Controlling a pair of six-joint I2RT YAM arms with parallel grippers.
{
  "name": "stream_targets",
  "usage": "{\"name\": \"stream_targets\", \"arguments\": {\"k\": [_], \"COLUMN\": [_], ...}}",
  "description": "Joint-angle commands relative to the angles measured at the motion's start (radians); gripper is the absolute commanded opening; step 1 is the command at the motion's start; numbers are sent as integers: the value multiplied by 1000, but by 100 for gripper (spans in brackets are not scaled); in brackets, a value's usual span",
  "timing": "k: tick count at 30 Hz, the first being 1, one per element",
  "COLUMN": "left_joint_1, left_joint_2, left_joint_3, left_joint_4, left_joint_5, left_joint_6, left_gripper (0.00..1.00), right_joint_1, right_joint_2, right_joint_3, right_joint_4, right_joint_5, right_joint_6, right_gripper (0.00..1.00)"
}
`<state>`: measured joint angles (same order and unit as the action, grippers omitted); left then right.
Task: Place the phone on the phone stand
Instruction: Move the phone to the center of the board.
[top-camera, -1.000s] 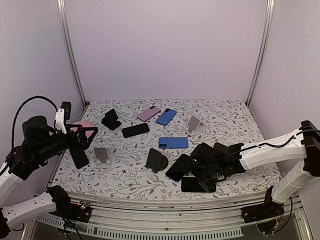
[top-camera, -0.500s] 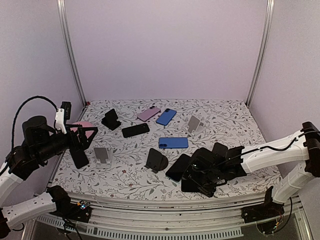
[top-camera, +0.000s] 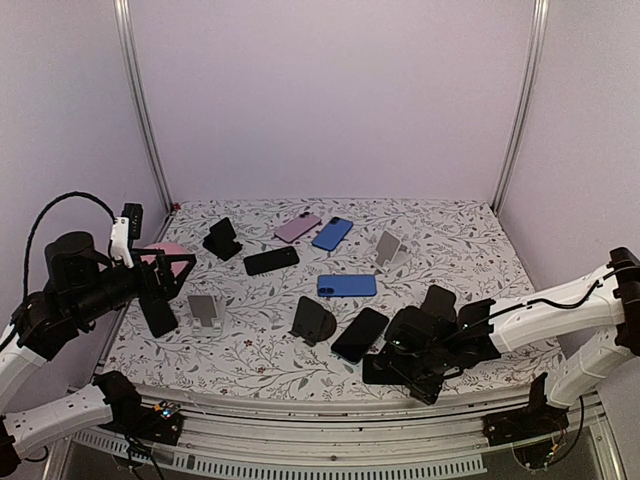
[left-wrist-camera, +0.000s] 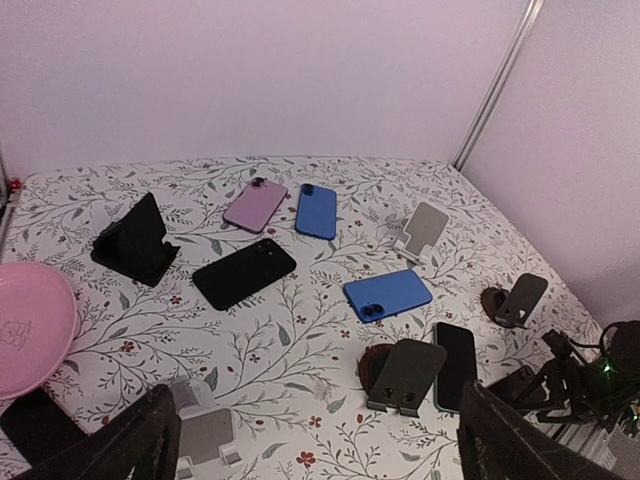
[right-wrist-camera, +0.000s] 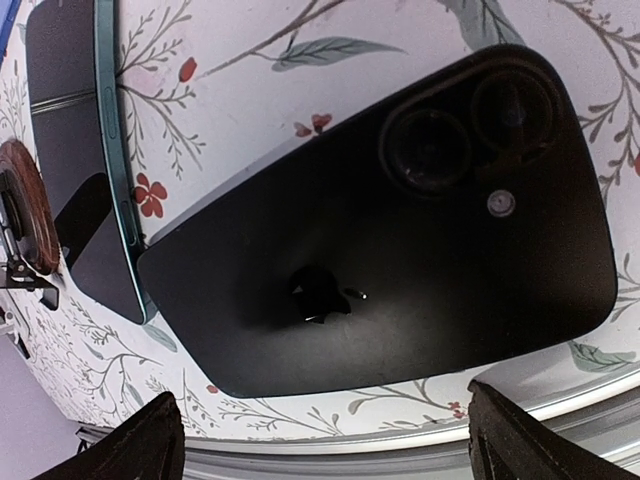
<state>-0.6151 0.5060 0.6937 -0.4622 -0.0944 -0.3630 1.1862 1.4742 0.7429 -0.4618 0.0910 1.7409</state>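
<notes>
A black phone (right-wrist-camera: 380, 230) lies face down at the table's near edge, its camera lenses up. My right gripper (right-wrist-camera: 330, 450) hovers open just above it, one finger (right-wrist-camera: 130, 445) at each side and nothing between them; in the top view this gripper (top-camera: 405, 372) covers most of that phone (top-camera: 376, 370). Beside it lies a teal-edged phone (top-camera: 360, 334) with its screen up. A dark phone stand (top-camera: 312, 320) sits left of that one, and another dark stand (top-camera: 438, 300) behind my right wrist. My left gripper (top-camera: 172, 290) hangs open and empty above the table's left side.
Further back lie a blue phone (top-camera: 347, 286), a black phone (top-camera: 271, 261), a lilac phone (top-camera: 297, 228) and a second blue phone (top-camera: 332, 233). A grey stand (top-camera: 204, 310), a black stand (top-camera: 221, 239), a silver stand (top-camera: 389, 247) and a pink plate (top-camera: 160, 252) are also there.
My right gripper has slid right and toward the near edge, uncovering the teal-edged phone and coming over the black phone. The left arm has not moved.
</notes>
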Motion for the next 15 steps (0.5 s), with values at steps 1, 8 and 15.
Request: {"name": "stream_targets", "arguments": {"k": [1,8,15], "left_joint_1": [-2,-1,-2], "left_joint_2": [7,6,8], "left_joint_3": [-6,-6,-6], "left_joint_4": [12,11,11], "left_joint_5": [-1,-3,-5], "left_joint_6": [3,2,3], "left_gripper": [97,97,97], "right_joint_1": [-52,-215,-303], "right_joint_2": [22,70,227], "right_joint_3": [-33,-16,158], "right_joint_4": [-24,-5,-32], "right_joint_5": [25,52,103], "right_joint_6": [-18,-168,-338], "right_gripper": [99,99,99]}}
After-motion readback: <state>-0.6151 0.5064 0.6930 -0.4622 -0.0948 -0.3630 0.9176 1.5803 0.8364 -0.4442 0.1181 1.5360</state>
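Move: The black phone lies crosswise just under the right hand, its middle about 3 cm ahead, 2 cm to the right and 1 cm lower. From that hand, the teal-edged phone is about 12 cm ahead and 7 cm left, the round brown stand about 16 cm ahead and 18 cm left, and the right-hand dark stand some 17 cm ahead and 12 cm right. From the left hand, the black phone is about 43 cm right, 6 cm back and 27 cm down. Forward and gathering speed, the right hand sweeps about 9 cm level, close over the board, drifting slightly right towards the right-hand dark stand. The fingers stay wide open; the right fingertip pushes along the black phone's near edge, right of its middle, swinging that end outward. The wrist barely turns. ##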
